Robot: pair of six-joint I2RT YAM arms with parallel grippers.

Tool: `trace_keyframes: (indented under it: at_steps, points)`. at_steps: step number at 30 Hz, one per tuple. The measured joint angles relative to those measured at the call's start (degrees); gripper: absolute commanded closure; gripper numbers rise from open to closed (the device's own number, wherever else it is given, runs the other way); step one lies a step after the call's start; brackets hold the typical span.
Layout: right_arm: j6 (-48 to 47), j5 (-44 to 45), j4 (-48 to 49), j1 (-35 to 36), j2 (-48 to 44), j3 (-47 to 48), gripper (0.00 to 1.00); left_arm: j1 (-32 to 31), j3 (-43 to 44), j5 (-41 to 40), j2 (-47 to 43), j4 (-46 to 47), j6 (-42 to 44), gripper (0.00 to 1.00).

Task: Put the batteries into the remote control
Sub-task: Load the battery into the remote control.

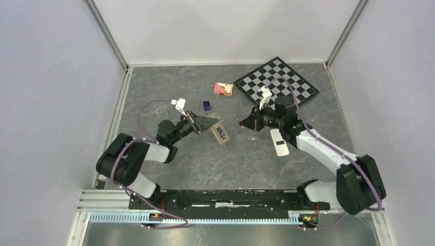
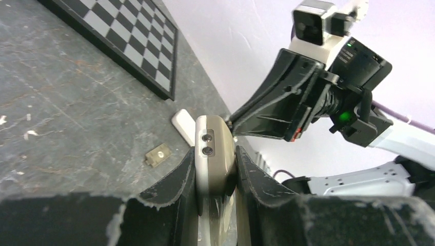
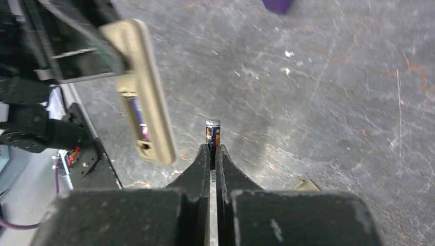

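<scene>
My left gripper is shut on the olive-tan remote control, gripping its edges and holding it tilted. The open battery bay faces the right arm, and one purple battery lies in it. About a hand's width to the right, my right gripper is shut on another battery. That thin dark cylinder sticks out past the fingertips with its metal tip forward. In the right wrist view the remote control hangs to the left of the held battery, apart from it.
A small tan battery cover lies on the table between the arms. A white remote lies by the right arm. At the back stand a chessboard, a red-pink box and a small purple block.
</scene>
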Motion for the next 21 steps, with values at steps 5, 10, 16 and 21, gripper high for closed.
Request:
trace_keyframes:
  at_steps: [5,10,16,21]
  points:
    - [0.0,-1.4,-1.2,2.4,-7.1,-0.2,1.00,-2.1,2.6,0.7,3.2,4.4,-5.3,0.98]
    - [-0.8,3.0,-6.5,8.1,-9.8,0.7,1.00,-6.4,6.2,-1.3,6.5,6.6,-10.0,0.98]
    - [-3.3,10.8,-14.2,10.1,-10.8,3.9,1.00,-9.6,7.5,-6.4,9.9,5.8,-13.5,0.98]
    - [-4.3,14.4,-17.4,10.3,-12.2,4.5,1.00,-11.0,7.5,-10.4,9.8,3.5,-13.5,0.98]
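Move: The remote's open battery compartment lies some 9 cm to the left of the right hand, about 4 cm back and slightly below. From that hand, the battery cover on the table is about 7 cm right, 3 cm back and 14 cm below. The battery pinched by the right hand lies roughly 11 cm to the right of the left hand, level in reach and height; the purple box is about 10 cm ahead of the left hand, 4 cm left and 15 cm below. The remote, still gripped at its end by the left hand, is carried about 6 cm right towards the battery, rising nearly 3 cm before sinking most of that again, and tilting some 15 degrees. The right hand keeps its pinch on the battery, draws back about 4 cm and rises 4 with a brief swing left, then eases back right, bringing the battery's tip up to the compartment while its wrist rolls slightly. ##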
